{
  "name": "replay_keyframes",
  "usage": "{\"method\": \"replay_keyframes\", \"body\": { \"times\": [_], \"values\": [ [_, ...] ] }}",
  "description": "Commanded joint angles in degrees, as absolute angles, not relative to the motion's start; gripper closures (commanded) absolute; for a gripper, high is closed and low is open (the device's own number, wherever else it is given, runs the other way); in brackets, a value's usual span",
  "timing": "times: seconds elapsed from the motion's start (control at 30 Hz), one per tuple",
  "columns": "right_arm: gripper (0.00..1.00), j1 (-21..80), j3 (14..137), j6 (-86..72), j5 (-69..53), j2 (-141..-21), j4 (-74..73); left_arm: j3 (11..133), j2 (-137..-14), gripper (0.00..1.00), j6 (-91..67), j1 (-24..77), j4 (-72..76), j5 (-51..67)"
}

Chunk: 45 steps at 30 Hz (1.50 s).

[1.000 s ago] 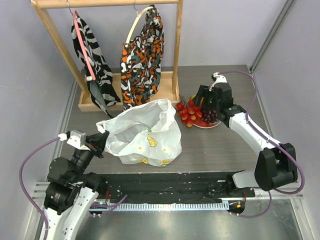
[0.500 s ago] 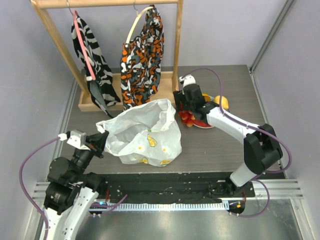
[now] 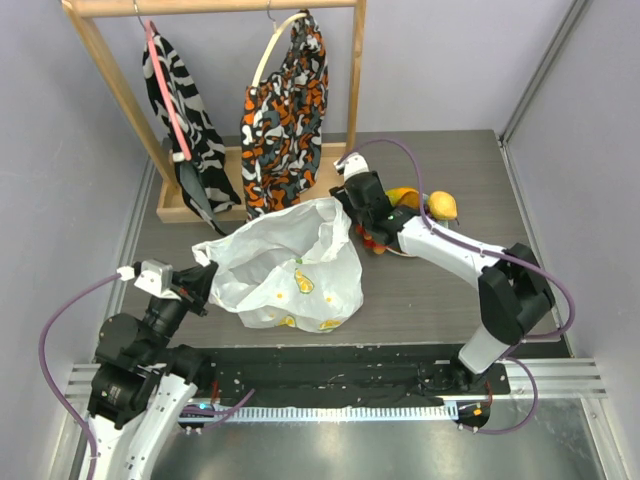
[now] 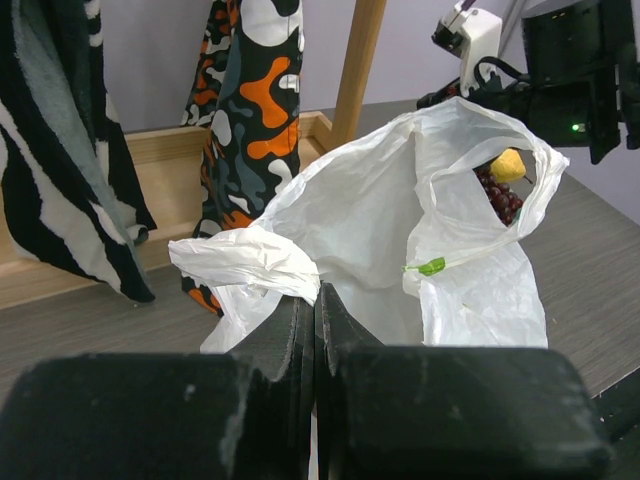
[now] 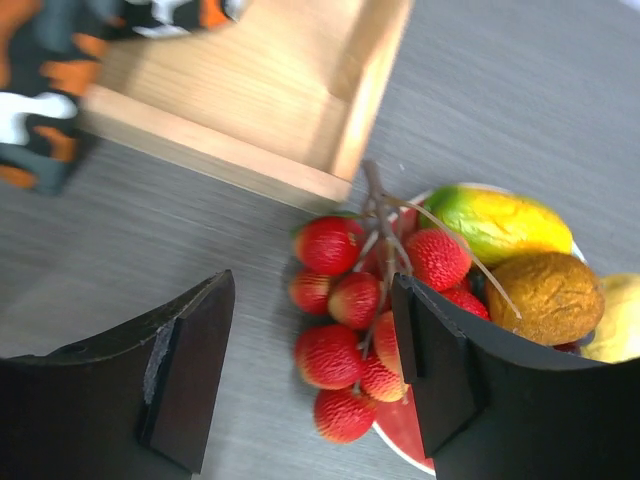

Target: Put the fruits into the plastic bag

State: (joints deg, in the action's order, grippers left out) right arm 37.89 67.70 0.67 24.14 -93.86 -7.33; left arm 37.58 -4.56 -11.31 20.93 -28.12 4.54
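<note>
The white plastic bag (image 3: 290,265) lies open in the middle of the table, and my left gripper (image 3: 201,279) is shut on its left edge (image 4: 250,262). A red plate (image 3: 408,250) right of the bag holds the fruits. The red berries (image 5: 355,335) hang over its rim, next to an orange-green mango (image 5: 500,220), a brown fruit (image 5: 548,295) and a yellow lemon (image 3: 443,205). Dark grapes (image 4: 497,192) show past the bag's far rim. My right gripper (image 5: 315,365) hovers open over the berries, one finger on each side of them.
A wooden rack (image 3: 215,8) at the back carries a zebra-striped cloth (image 3: 185,110) and an orange-black cloth (image 3: 285,115). Its base (image 5: 270,120) lies just behind the bag. Pale walls close in both sides.
My right arm has swung left from the plate's far side to the berries beside the bag, uncovering the mango and lemon. The left gripper and bag have stayed put.
</note>
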Motion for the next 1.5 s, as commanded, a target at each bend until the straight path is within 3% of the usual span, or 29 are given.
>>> {"method": "replay_keyframes", "body": {
  "times": [0.0,0.17,0.4,0.63,1.07,1.47],
  "values": [
    [0.27,39.37,68.73,4.04,27.06,-88.33,-4.40,38.06,-5.27,1.00,-10.28,20.92,-27.60,4.31],
    [0.27,37.45,74.69,9.21,31.81,-95.43,-6.32,38.14,-5.10,1.00,-10.46,20.92,-27.77,4.39],
    [0.27,34.90,83.40,12.04,29.36,-105.81,-7.56,38.06,-4.39,1.00,-10.55,20.92,-28.04,4.39],
    [0.28,33.58,84.29,12.39,27.78,-109.69,-7.56,38.06,-4.75,1.00,-10.55,20.83,-28.04,4.66],
    [0.53,33.57,82.00,15.73,28.74,-110.83,-6.15,38.06,-5.27,1.00,-10.37,20.92,-28.04,4.75],
    [0.60,32.96,82.53,17.05,25.93,-113.11,-5.62,38.06,-4.92,1.00,-10.37,20.92,-28.13,4.75]
  ]
}}
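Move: The red fruit bunch lies about 4 cm ahead of the right hand, 4 cm to its right and 9 cm below; its stem end is about 4 cm beyond the bunch's middle. From the right hand, the mango is roughly 9 cm ahead and 11 cm right, and the rack's corner about 10 cm straight ahead. The plastic bag is some 15 cm left and 9 cm back. From the left hand, the bunch is about 25 cm ahead and 38 cm right. The right hand arcs some 7 cm forward, then down over the bunch's stem, rolling left-side-down, fingers closing partway. ##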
